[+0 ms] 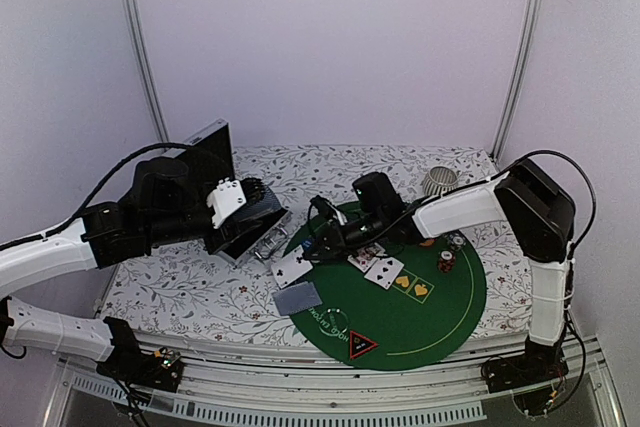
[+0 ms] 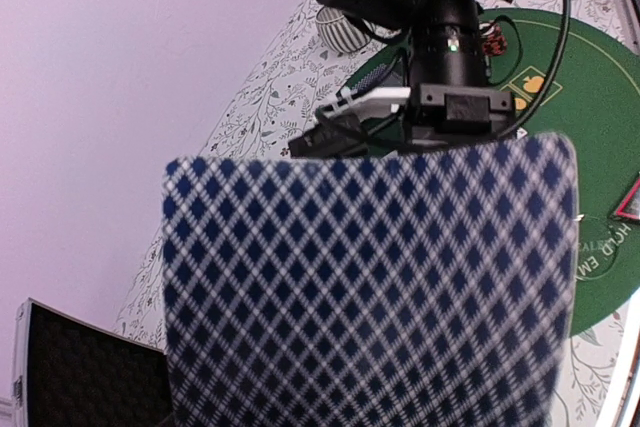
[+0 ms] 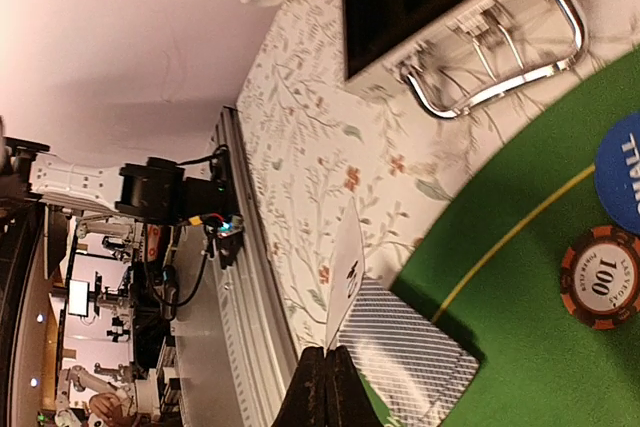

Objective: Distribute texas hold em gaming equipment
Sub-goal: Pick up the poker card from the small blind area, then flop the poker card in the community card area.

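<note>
My left gripper (image 1: 262, 215) hangs over the open case, part shut on a thick deck of blue diamond-backed playing cards (image 1: 258, 203). That deck (image 2: 370, 287) fills the left wrist view and hides the fingers. My right gripper (image 1: 318, 243) is at the green mat's left edge, shut on a face-up club card (image 1: 292, 267). The right wrist view shows this card (image 3: 346, 272) edge-on between shut fingertips (image 3: 326, 359). Just beyond lies a face-down card (image 1: 298, 297) (image 3: 405, 362). Face-up cards (image 1: 384, 271), a chip stack (image 1: 446, 262), small discs (image 1: 455, 241) and the black red-edged triangle (image 1: 362, 345) lie on the mat.
The round green mat (image 1: 450, 317) covers the table's right half. The aluminium case (image 1: 250, 239), lid (image 1: 215, 147) raised, stands at the left; its handle (image 3: 500, 82) shows in the right wrist view. A ribbed grey cup (image 1: 438, 182) stands at the back right. A 100 chip (image 3: 600, 277) and a blue disc (image 3: 622, 182) lie near the gripper.
</note>
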Controlling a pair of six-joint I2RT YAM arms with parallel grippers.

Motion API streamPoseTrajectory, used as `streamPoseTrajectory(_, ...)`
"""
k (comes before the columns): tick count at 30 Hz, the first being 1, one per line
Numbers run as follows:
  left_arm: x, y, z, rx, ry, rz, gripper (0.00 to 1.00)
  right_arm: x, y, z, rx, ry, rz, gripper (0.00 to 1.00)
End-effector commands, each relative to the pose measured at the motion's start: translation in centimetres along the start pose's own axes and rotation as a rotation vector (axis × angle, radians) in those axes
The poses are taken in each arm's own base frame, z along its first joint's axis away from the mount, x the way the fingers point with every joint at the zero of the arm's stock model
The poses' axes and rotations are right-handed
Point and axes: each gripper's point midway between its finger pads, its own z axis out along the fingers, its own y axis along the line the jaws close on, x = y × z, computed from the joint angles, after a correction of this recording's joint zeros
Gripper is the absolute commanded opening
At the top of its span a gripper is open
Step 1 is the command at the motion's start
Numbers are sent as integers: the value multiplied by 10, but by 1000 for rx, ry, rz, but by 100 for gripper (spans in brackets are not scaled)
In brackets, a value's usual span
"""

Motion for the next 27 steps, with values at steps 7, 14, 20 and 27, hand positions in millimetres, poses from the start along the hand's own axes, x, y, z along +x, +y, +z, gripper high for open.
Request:
streamPoseTrajectory(7,-7,0,-3,-3,-34,2,42,-29,48,-61,178,-100,-158,2)
streamPoseTrajectory(14,-4,-1,0,2,-24,1,42,-10,28,-156,688,-140,-177,2)
streamPoseTrajectory(20,-5,-3,1,10,-24,-1,42,29,8,-220,1059,-78,-163,2)
streamPoseTrajectory(27,-4,-3,2,14,-22,-1,42,73,-19,-215,1314,135,-229,2)
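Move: The clubs card is already pinched in my right hand, about 8 cm above the table. The first empty printed square of the card row lies some 20 cm to that hand's right and 2 cm back. The spades card sits roughly 16 cm right, 1 cm ahead; the king card about 13 cm right, 4 cm ahead. The face-down pair lies 6 cm back, 2 cm left. From my left hand, that square is about 29 cm right, level, 22 cm below. I lift the pinched card straight up first, some 7 cm. Then I sweep my right hand about 19 cm to the right past the laid cards towards the empty square, still climbing before I sink a few centimetres near the end. On the way I swing the fingers from pointing left to pointing down, and they stay shut on the card. ##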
